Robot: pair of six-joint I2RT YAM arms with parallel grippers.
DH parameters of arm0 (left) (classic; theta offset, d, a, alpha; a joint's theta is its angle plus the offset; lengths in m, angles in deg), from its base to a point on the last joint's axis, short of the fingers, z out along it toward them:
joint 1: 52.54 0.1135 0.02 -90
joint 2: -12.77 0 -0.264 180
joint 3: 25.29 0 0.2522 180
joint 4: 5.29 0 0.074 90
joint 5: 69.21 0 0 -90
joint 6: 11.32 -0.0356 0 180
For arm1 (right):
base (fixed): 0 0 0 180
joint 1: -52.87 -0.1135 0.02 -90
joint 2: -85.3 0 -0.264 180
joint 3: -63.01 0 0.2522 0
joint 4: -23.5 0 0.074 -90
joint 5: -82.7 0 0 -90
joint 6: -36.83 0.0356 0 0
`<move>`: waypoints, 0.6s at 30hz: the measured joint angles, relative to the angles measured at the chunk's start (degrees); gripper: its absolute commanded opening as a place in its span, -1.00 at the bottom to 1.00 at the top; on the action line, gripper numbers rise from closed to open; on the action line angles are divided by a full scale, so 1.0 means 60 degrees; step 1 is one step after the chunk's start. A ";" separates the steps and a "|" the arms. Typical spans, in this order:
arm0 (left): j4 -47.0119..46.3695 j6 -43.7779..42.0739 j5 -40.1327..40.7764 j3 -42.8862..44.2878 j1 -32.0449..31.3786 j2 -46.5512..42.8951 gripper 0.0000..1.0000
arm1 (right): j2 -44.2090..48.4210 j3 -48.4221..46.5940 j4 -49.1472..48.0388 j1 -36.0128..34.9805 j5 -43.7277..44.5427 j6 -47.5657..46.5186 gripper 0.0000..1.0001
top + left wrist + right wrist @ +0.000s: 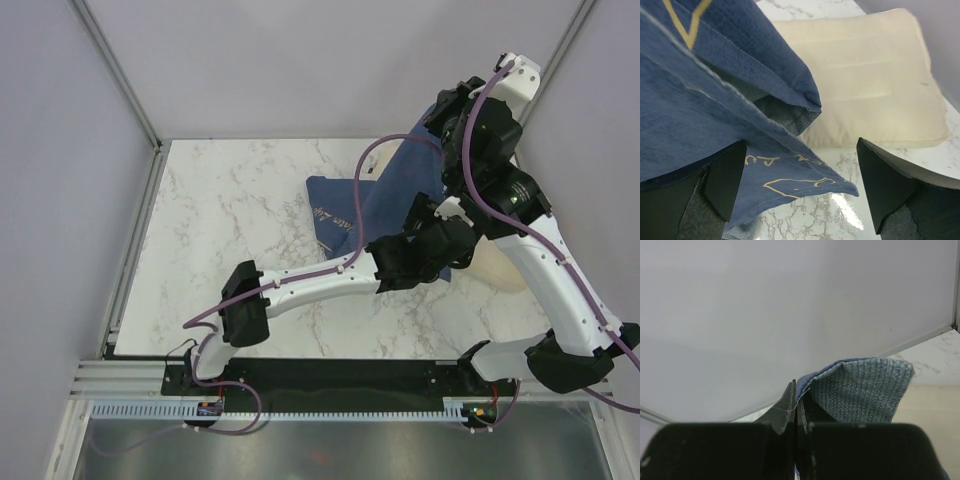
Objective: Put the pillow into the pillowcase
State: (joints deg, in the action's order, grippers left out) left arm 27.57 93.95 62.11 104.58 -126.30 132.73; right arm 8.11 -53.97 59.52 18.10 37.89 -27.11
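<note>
The dark blue pillowcase [372,200] with cream outlines hangs lifted by one edge over the table's middle right. My right gripper [796,392] is shut on that edge, up high [437,135], and the paler grey-blue inner side [860,390] shows beside its fingers. The cream quilted pillow [865,75] lies flat on the marble just past the case, at the right of the table [497,270]. My left gripper [805,187] stands wide open well above the table [448,248]. A loose printed corner of the pillowcase [790,182] hangs between its fingers [727,180], untouched.
The white marble tabletop [230,220] is ringed by grey walls, with a metal rail [135,240] along its left edge. The right arm's links [545,270] arch over the pillow's near end. A purple cable [365,165] crosses above the case.
</note>
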 measured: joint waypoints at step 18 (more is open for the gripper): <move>0.1625 0.0492 -0.0015 -0.3942 0.0521 -0.2295 -0.96 | 0.0357 -0.0058 0.0168 -0.0004 -0.0270 -0.0259 -1.00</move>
State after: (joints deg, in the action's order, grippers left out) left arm 37.32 96.90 62.03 80.93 -123.17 118.96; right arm 10.25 -54.32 60.53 18.08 36.28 -28.66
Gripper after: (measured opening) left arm 0.030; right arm 0.011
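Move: The hanging lower hem of the pillowcase lies about 3 cm ahead of the open left gripper, 4 cm to its left and 8 cm below. The case's upper edge, held by the right gripper, is some 10 cm ahead, 3 cm left and 23 cm above; the pillow's middle is roughly 22 cm ahead, 15 cm right and 23 cm below. From the right gripper, that hem is about 7 cm back, 1 cm left and 31 cm below. Dip the open left gripper about 8 cm and slightly forward to the hanging hem of the pillowcase, shut the fingers fully on the cloth while already swinging left, and draw it some 11 cm left, easing back and a touch up at the end, rolling the hand's left side up about 15 degrees. Keep the right gripper shut on the upper edge, letting it ease a couple of centimetres up and back. ##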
